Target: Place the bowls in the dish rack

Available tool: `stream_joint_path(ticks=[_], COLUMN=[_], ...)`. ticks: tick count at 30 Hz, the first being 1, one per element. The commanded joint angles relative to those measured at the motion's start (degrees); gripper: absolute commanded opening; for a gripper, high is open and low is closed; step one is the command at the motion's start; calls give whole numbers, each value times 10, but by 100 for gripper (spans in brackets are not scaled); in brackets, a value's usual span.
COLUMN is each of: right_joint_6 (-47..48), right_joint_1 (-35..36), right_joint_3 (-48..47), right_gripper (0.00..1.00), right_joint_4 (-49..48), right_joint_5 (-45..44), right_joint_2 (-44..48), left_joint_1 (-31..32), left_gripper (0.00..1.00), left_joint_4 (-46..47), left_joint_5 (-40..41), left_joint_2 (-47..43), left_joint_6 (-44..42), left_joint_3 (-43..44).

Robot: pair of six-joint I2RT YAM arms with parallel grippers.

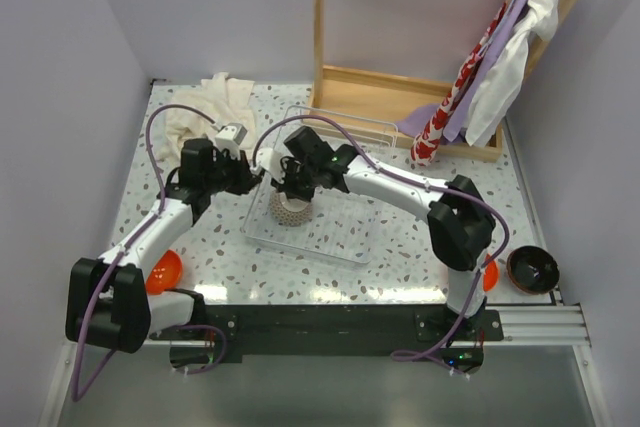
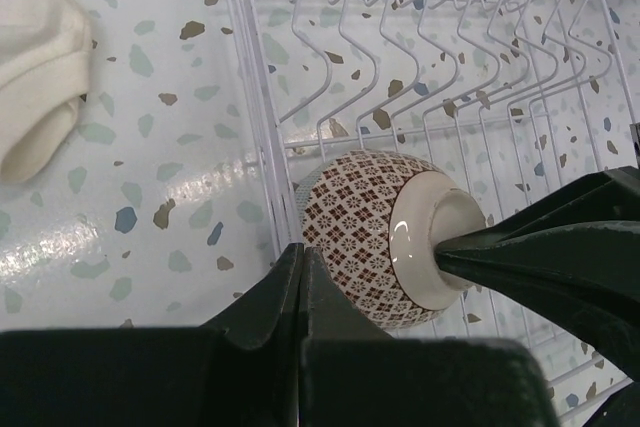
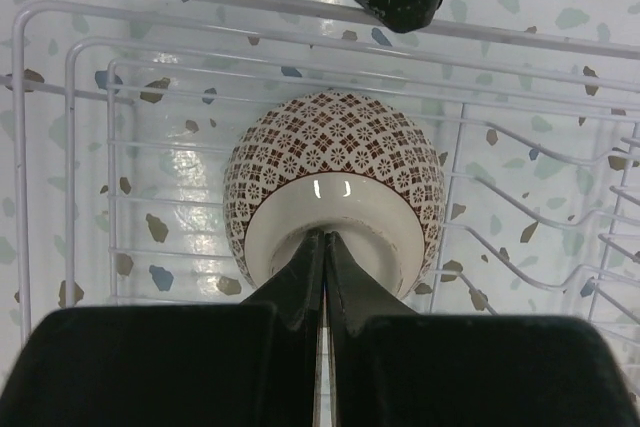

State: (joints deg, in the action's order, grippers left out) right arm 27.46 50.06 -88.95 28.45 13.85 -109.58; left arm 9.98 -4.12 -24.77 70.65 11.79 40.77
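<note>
A bowl (image 1: 291, 210) with a dark diamond pattern and a pale foot ring lies upside down in the near-left corner of the clear wire dish rack (image 1: 335, 239). In the right wrist view my right gripper (image 3: 325, 236) is shut, its tips resting in the hollow of the foot ring of the bowl (image 3: 335, 152). My left gripper (image 2: 302, 248) is shut too, its tips near the left side of the bowl (image 2: 362, 237), just at the rack's edge. An orange bowl (image 1: 165, 272) sits by the left arm's base, another orange bowl (image 1: 490, 275) by the right base, and a dark brown bowl (image 1: 532, 269) at the near right.
A cream cloth (image 1: 212, 103) lies bunched at the far left. A wooden frame (image 1: 395, 97) stands behind the rack, with coloured cloths (image 1: 490, 57) hanging at the far right. The rack's upright wire prongs (image 2: 430, 57) rise beyond the bowl.
</note>
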Motion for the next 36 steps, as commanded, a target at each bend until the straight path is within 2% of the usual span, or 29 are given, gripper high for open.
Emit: stream_joint_path(ticks=[1,4,8,9,10,12,13,14,16,17,19,21,25,27,33,36], right_joint_6=[-11,-5,0,-1,-2,-7,-11,-15,-29,-32,-36,-34,-52,-67,-63,-58], right_joint_1=[6,5,-11,-18,-22,-33,-38,-43,-58,-65,-81,-93,-112,-124,-130,-130], right_joint_3=[-36,-32,3,12,28,43,56,61,76,83,101,112,138,146,144,140], right_gripper=[0,0,0,7,29,41,45,53,58,62,64,66,67,67,67,67], right_joint_4=[-16,-2,21,25,30,45,49,61,73,84,93,107,106,102,104,105], right_joint_5=[-7,-29,-43,-53,-59,-71,-74,-77,-79,-79,-80,-83,-92,-87,-76,-73], right_joint_2=[-10,15,82,111,125,166,176,190,225,236,268,284,312,314,313,310], left_joint_1=[0,-3,-5,-6,-6,-9,-10,-12,-13,-14,-14,-14,-14,-14,-36,-43], left_gripper=[0,24,36,37,40,44,45,48,56,56,57,57,57,57,56,56], left_joint_4=[-16,-18,-46,-55,-72,-98,-147,-175,-263,-285,-368,-448,-565,-612,-656,-652], left_joint_5=[-43,-66,-75,-73,-74,-64,-28,0,84,109,172,193,282,307,325,301], left_joint_2=[-17,-24,-23,-22,-23,-27,-30,-34,-50,-58,-82,-106,-143,-156,-154,-148], left_joint_6=[17,24,14,10,5,-25,-45,-89,-147,-200,-243,-299,-347,-341,-342,-339], left_joint_3=[-8,31,109,139,153,199,217,233,266,267,268,256,223,201,126,96])
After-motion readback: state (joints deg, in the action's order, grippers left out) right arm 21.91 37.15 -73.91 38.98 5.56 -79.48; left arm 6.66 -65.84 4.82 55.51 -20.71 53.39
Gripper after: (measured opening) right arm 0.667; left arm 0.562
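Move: The orange bowl on the left lies roughly 20 cm back and 22 cm left of the left gripper, about 9 cm lower. Right beside those shut fingertips is the rack's left rail; the cream cloth spreads some 13 cm ahead and 11 cm left of them, and the patterned bowl sits about 4 cm back and 7 cm right. The right fingertips are at that patterned bowl's foot, its middle some 4 cm below, 1 cm back and 1 cm left. Bring the left gripper up off the rack's left rail by nearly 15 cm, opening it to about half, then swing it back and left and down towards the orange bowl, rolling until the fingers point nearly straight down. Keep the right fingertips at the patterned bowl's foot briefly, then open and lift them away, going about 17 cm right over the rack and easing slightly down, with a clockwise turn of some 20 degrees. ##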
